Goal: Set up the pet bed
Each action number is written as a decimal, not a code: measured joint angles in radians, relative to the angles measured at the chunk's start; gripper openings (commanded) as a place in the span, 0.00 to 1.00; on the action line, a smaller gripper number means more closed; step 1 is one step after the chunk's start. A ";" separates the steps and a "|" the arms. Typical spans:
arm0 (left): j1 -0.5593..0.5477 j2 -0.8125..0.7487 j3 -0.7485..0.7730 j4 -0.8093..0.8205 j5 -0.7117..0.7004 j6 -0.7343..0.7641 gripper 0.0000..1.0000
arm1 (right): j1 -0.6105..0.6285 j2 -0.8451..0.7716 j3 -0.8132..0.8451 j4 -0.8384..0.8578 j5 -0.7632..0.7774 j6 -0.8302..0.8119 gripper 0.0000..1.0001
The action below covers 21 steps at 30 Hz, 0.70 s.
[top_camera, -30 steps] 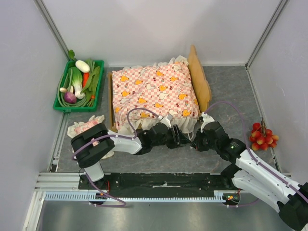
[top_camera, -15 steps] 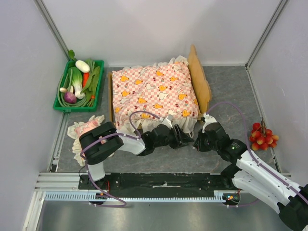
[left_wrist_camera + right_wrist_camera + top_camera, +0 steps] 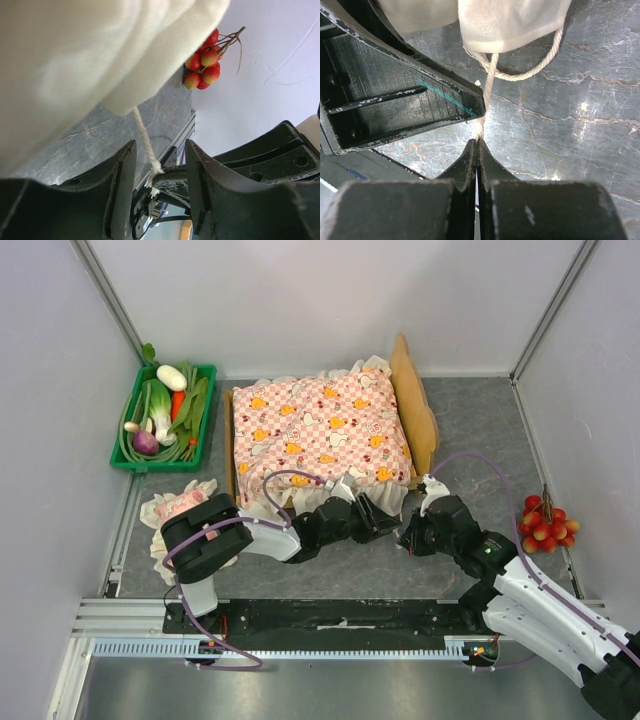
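The pet bed (image 3: 413, 400), a light-wood frame with a curved headboard on its right, stands mid-table under a pink-checked frilled mattress (image 3: 320, 430). At the mattress's front right corner, a white cord (image 3: 490, 80) hangs from the frill (image 3: 510, 20). My right gripper (image 3: 477, 142) is shut on that cord's frayed end just above the grey floor. My left gripper (image 3: 160, 150) is open beside it, and the cord (image 3: 142, 137) passes between its fingers without being pinched. From above, both grippers meet at the bed's front right corner, the left gripper (image 3: 388, 528) touching close to the right gripper (image 3: 406, 536).
A small pink frilled pillow (image 3: 175, 508) lies at the front left, partly under my left arm. A green crate of vegetables (image 3: 165, 420) stands at the back left. A bunch of red fruit (image 3: 545, 523) lies by the right wall.
My left gripper has shifted a little toward the back, and its jaws have narrowed slightly. The right gripper stays shut on the cord.
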<state>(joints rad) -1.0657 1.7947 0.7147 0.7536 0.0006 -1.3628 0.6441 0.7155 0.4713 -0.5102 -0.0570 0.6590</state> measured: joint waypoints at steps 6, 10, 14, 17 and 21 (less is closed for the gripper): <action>-0.006 0.000 0.040 -0.035 0.029 0.000 0.48 | 0.000 -0.020 0.000 0.000 0.004 0.004 0.00; -0.016 0.000 0.053 -0.079 0.060 0.001 0.45 | 0.000 -0.021 0.000 0.000 0.009 0.004 0.00; -0.022 0.000 0.059 -0.100 0.069 0.000 0.43 | 0.001 -0.021 0.000 -0.005 0.011 0.004 0.00; -0.022 0.000 0.061 -0.102 0.071 0.001 0.32 | 0.002 -0.019 0.000 -0.006 0.012 0.004 0.00; -0.022 0.002 0.069 -0.108 0.076 0.000 0.27 | 0.002 -0.016 0.000 -0.006 0.015 0.005 0.00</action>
<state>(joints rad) -1.0878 1.7962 0.7841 0.6453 0.0761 -1.3624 0.6460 0.6991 0.4713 -0.5167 -0.0422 0.6636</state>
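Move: The left hand's half-open fingertips are already around the taut cord; the stretch next to the right fingers lies about 2 cm back, 1 cm right and 1 cm below, with the closed right fingertips about 3 cm back and 2 cm right. The cream hem corner where the cord comes out is some 5 cm ahead and 1 cm right. From the right hand, which already holds the cord's end, that stretch is about 1 cm ahead and 1 cm left. The left hand first eases right with a small lift of about 1 cm, then comes back and down again, ending roughly 2 cm back and 1.5 cm right, close against the right fingertips, turning only some 5 degrees clockwise. Once there it stays and its fingers narrow around the cord from about half open to under a third, while the right hand stays practically still and keeps its closed pinch on the cord's end. ##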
